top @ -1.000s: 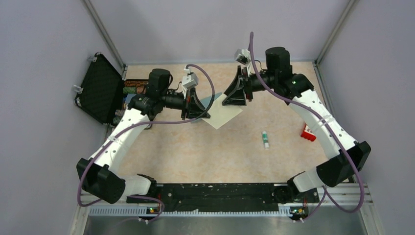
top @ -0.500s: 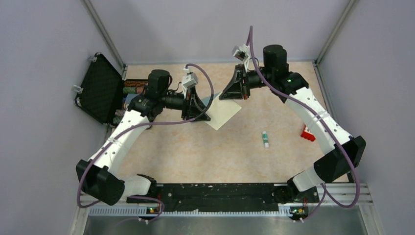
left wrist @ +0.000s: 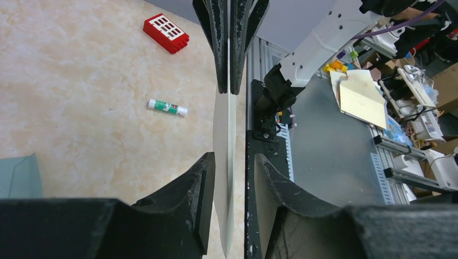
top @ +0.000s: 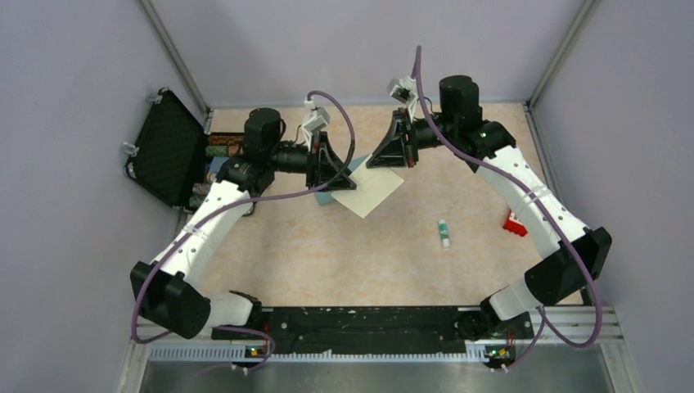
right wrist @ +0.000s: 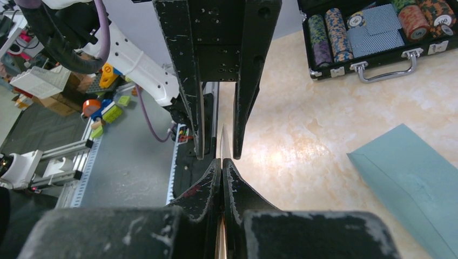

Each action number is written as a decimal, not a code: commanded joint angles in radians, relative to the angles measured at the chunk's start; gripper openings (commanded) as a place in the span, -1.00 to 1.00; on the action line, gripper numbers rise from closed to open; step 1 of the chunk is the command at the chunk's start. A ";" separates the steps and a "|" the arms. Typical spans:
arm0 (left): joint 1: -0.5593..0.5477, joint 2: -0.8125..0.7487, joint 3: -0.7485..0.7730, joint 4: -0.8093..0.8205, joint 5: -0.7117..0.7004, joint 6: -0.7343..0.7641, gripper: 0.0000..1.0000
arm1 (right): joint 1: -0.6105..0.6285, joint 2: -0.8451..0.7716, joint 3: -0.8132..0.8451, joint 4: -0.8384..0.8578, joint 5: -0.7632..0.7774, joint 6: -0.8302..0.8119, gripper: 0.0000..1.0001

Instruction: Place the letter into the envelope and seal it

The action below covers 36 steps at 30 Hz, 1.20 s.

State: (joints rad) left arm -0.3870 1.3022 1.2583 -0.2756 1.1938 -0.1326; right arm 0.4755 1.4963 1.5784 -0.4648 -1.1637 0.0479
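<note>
The beige letter (top: 372, 190) hangs tilted above the table, one edge lifted. My right gripper (top: 379, 161) is shut on its far edge; in the right wrist view its jaws (right wrist: 222, 164) pinch the sheet edge-on (right wrist: 222, 141). My left gripper (top: 349, 181) is open, its jaws either side of the letter's left edge (left wrist: 227, 140) with gaps showing (left wrist: 232, 167). The teal envelope (top: 325, 197) lies flat on the table under the left gripper. It also shows in the right wrist view (right wrist: 416, 172) and as a corner in the left wrist view (left wrist: 19, 175).
A green-and-white glue stick (top: 443, 232) lies right of centre and a red block (top: 515, 222) near the right arm. An open black case (top: 170, 147) with poker chips (right wrist: 372, 32) stands at the back left.
My right gripper closed on the letter's edge. My left gripper moved slightly toward the back, uncovering more of the envelope beneath it.
</note>
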 commanded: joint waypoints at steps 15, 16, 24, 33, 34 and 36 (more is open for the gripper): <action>-0.015 0.080 0.096 0.140 0.085 -0.110 -0.46 | 0.026 0.032 0.073 0.002 0.049 -0.002 -1.00; -0.014 0.078 0.095 0.134 0.088 -0.103 -0.46 | 0.026 0.033 0.074 0.006 0.051 0.002 -1.00; -0.022 0.069 0.081 0.074 0.081 -0.055 -0.42 | 0.027 0.040 0.074 0.045 0.036 0.043 -1.00; -0.026 0.082 0.085 0.059 0.073 -0.033 -0.55 | 0.026 0.063 0.103 0.077 0.015 0.081 -1.00; -0.025 0.083 0.087 0.059 0.073 -0.033 -0.62 | 0.026 0.064 0.103 0.079 0.015 0.082 -1.00; -0.024 0.086 0.090 0.059 0.080 -0.034 -0.74 | 0.026 0.065 0.103 0.083 0.016 0.083 -1.00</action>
State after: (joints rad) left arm -0.4072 1.3861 1.3239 -0.2218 1.2407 -0.1799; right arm 0.4953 1.5494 1.6268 -0.4343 -1.1381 0.1177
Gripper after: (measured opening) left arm 0.171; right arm 0.004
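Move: The letter hangs in the air, already pinched by the right fingers near its far edge. Its middle is about 3 cm right of the left hand and level with it fore and aft; from the right hand it lies roughly 4 cm back and 3 cm below. The envelope lies flat on the table some 20 cm ahead of the left hand, 2 cm to its left and 32 cm below; the glue stick is about 26 cm to the left hand's right, 1 cm ahead, equally low. The left fingers, half open around the letter, narrow onto it to take a pinch beside the right hand's, while the right fingers stay shut on it. The two hands draw together: the left eases right about 1.5 cm with a little forward, rising and then settling partly back; the right slips left and forward by some 1 cm each, dipping 1 cm before rising back. ##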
